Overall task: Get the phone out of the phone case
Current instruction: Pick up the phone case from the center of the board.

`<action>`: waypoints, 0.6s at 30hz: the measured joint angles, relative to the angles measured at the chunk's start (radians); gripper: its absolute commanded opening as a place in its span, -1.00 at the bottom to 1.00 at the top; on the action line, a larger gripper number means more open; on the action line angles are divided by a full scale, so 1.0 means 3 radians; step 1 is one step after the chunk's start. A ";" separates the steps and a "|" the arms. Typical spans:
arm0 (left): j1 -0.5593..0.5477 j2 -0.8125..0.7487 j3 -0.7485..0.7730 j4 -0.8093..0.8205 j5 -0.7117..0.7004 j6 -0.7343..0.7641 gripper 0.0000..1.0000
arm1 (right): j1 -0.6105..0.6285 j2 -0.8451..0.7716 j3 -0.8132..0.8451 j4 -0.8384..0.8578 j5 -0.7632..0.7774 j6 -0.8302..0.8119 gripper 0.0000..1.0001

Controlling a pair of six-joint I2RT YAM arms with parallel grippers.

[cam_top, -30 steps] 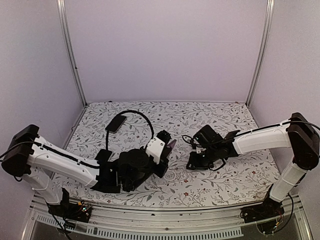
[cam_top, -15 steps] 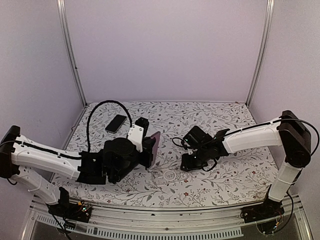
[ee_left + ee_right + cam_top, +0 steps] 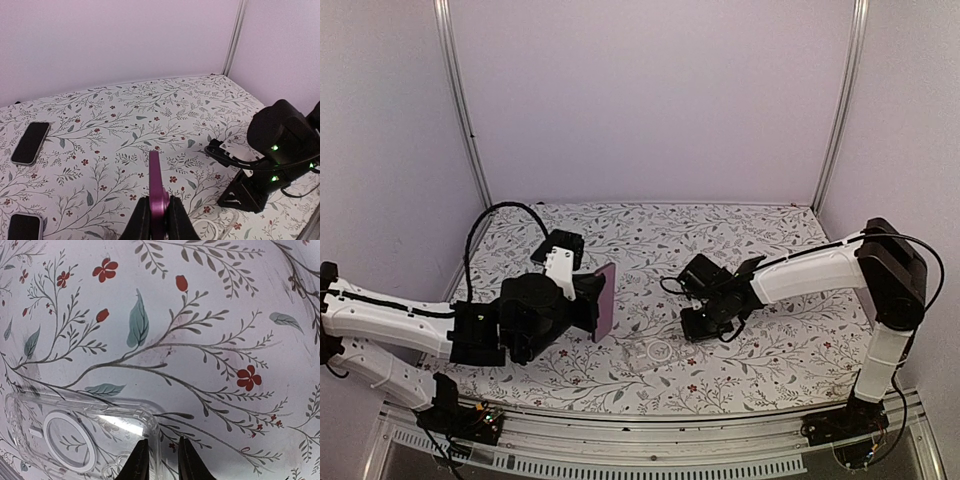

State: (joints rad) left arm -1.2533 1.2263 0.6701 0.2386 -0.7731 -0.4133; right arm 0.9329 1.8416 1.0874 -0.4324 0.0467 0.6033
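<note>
The phone (image 3: 605,300) is purple. It stands on edge above the table, out of the case, with my left gripper (image 3: 592,306) shut on its lower end. In the left wrist view the phone (image 3: 156,182) rises edge-on from between the fingers of the left gripper (image 3: 157,220). The clear phone case (image 3: 650,353) lies flat and empty on the floral table, just right of the phone. My right gripper (image 3: 161,452) is low over the phone case (image 3: 80,435). Its narrowly parted jaws straddle the case's corner rim, with a gap at the right finger.
Two black phones (image 3: 30,142) (image 3: 22,227) lie on the table's left side. My right arm's black wrist and cable (image 3: 280,145) sit close to the right of the purple phone. Frame posts and lavender walls enclose the floral table (image 3: 770,350).
My left arm has drawn back to the left with the purple phone in its grip. The right gripper has followed leftward and settled at the empty case's corner.
</note>
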 measured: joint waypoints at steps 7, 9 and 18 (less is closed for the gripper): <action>0.0020 -0.0164 -0.0062 -0.0106 0.0011 -0.0075 -1.00 | 0.0018 0.0134 0.0196 -0.0109 0.0071 0.0081 -0.84; 0.0025 -0.0206 -0.0078 -0.0121 0.0017 -0.0089 -1.00 | 0.0028 0.0148 0.0221 -0.0130 0.0094 0.0109 -0.92; 0.0057 -0.0320 -0.0130 -0.0174 0.0047 -0.0123 -1.00 | -0.0038 0.0155 0.0259 -0.0186 0.0112 0.0271 -1.00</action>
State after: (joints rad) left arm -1.2362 1.1301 0.6312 0.1864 -0.7589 -0.4503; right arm 0.9215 1.8881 1.1652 -0.4881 0.0803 0.6846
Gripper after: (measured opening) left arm 0.100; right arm 0.021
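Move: At the right hand's fingertips is the near end wall of the clear phone case. The case's middle lies about 7 cm to the left and 2 cm back, level in height with them. The phone in the left hand's grip is some 16 cm left, 2 cm ahead and 20 cm above; the nearer black phone lies roughly 36 cm left, 3 cm ahead, on the table. From the left hand, the case is about 10 cm right, level fore-and-aft, 20 cm below. The right fingers, already straddling the phone case's right end wall, close from about a quarter open to shut and pinch that wall, one finger inside the case and one outside. Meanwhile the hand eases about 1.5 cm forward and turns slightly clockwise, staying down at table height. The left hand still grips the phone and drifts about 2 cm left, away from the case. ##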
